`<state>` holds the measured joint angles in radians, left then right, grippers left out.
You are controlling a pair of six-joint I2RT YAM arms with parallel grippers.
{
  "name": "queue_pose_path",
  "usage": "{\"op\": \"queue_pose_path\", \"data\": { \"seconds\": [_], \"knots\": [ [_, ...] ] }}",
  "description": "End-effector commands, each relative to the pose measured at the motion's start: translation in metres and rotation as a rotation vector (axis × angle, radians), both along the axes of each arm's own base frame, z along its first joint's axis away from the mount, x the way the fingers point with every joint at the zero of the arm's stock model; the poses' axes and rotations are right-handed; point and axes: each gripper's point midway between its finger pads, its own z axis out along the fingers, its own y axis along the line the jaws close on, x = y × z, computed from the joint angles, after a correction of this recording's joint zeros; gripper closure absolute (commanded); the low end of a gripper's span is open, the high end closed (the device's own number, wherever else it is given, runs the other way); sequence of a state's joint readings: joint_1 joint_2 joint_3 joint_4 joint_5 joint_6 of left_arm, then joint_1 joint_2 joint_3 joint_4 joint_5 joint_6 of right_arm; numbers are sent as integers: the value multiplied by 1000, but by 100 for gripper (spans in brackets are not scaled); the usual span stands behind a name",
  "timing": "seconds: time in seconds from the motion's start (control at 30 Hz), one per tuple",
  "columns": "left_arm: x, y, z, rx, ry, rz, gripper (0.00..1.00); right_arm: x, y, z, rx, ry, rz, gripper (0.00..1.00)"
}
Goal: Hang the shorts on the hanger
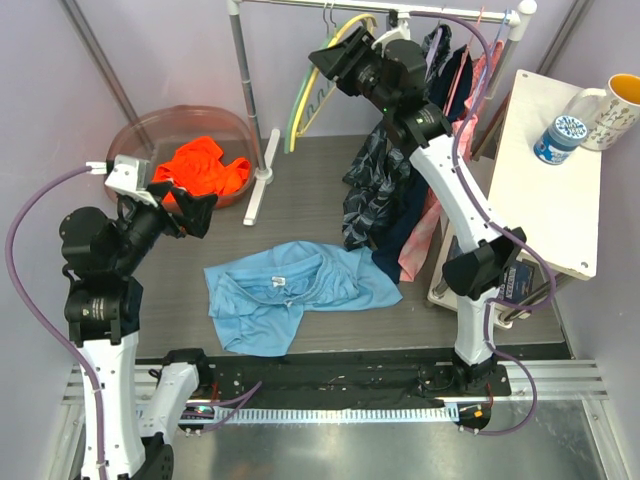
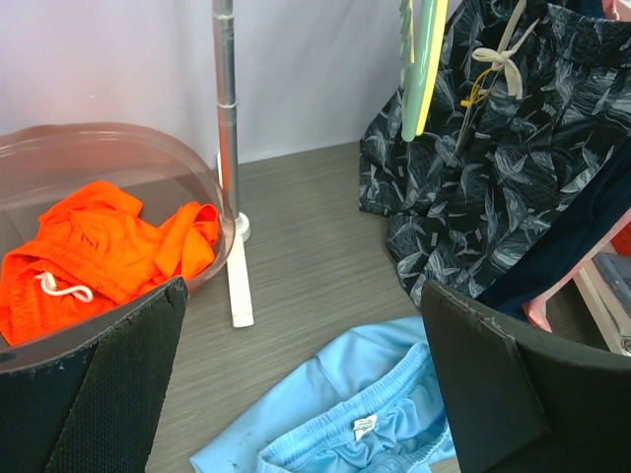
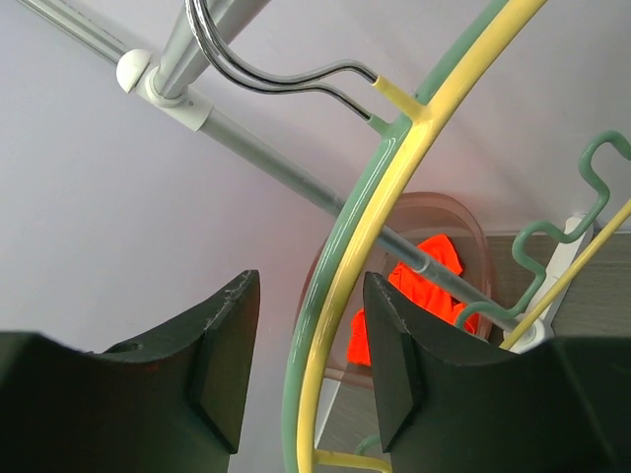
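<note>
The light blue shorts (image 1: 295, 290) lie spread flat on the grey table, and their waistband also shows in the left wrist view (image 2: 345, 419). The yellow hanger (image 1: 303, 85) hangs on the rack rail beside a pale green hanger (image 3: 302, 326). My right gripper (image 1: 335, 60) is raised to the rail. Its open jaws (image 3: 311, 278) straddle the yellow hanger (image 3: 336, 326) and the green one, with a gap on each side. My left gripper (image 1: 195, 205) hovers wide open and empty (image 2: 304, 286) left of and above the shorts.
A pink tub (image 1: 140, 130) holding an orange garment (image 1: 205, 165) stands at the back left. The rack pole (image 1: 245, 90) and its white foot (image 1: 262, 185) rise behind the shorts. Dark patterned clothes (image 1: 385, 190) hang right. A white side table (image 1: 545, 190) carries a bottle (image 1: 555, 135) and a mug (image 1: 620, 105).
</note>
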<state>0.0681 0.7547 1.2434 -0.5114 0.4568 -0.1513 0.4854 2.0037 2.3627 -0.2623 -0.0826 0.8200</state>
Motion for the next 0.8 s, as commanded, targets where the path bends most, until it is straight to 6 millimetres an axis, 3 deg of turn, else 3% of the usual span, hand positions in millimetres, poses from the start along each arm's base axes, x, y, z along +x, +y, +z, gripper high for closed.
{"op": "queue_pose_path", "data": {
  "seconds": [0.0, 0.47, 0.6, 0.77],
  "knots": [
    [1, -1, 10, -8, -50, -6, 0, 10, -2, 4, 15, -32, -35, 50],
    [4, -1, 8, -7, -56, -12, 0, 9, -3, -1, 12, -15, -29, 78],
    [3, -2, 7, -9, -55, -16, 0, 4, -4, 6, 20, -24, -24, 88],
    [3, -3, 8, -17, -55, -20, 0, -3, -6, 14, 26, -34, -17, 92]
  ]
}}
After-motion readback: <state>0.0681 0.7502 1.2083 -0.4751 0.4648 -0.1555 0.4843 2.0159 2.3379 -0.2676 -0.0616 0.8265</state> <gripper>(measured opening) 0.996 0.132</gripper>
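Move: The right hand, half open, is already at the near shoulder of the yellow hanger, its bar about 1 cm below and 1 cm ahead of the hand point. The green hanger's shoulder lies 1 cm farther left; the patterned shorts hang about 2 cm farther out, 13 cm right and 20 cm below the hand. From the left hand, that yellow shoulder is some 26 cm ahead, 21 cm right and 6 cm higher. Sinking about 2 cm and easing some 1 cm forward, with next to no wrist turn, the right hand brings its half-open fingers down around the near shoulder of the yellow hanger and closes them, pinching the yellow bar between the fingertips while the green one stays outside the grip. ##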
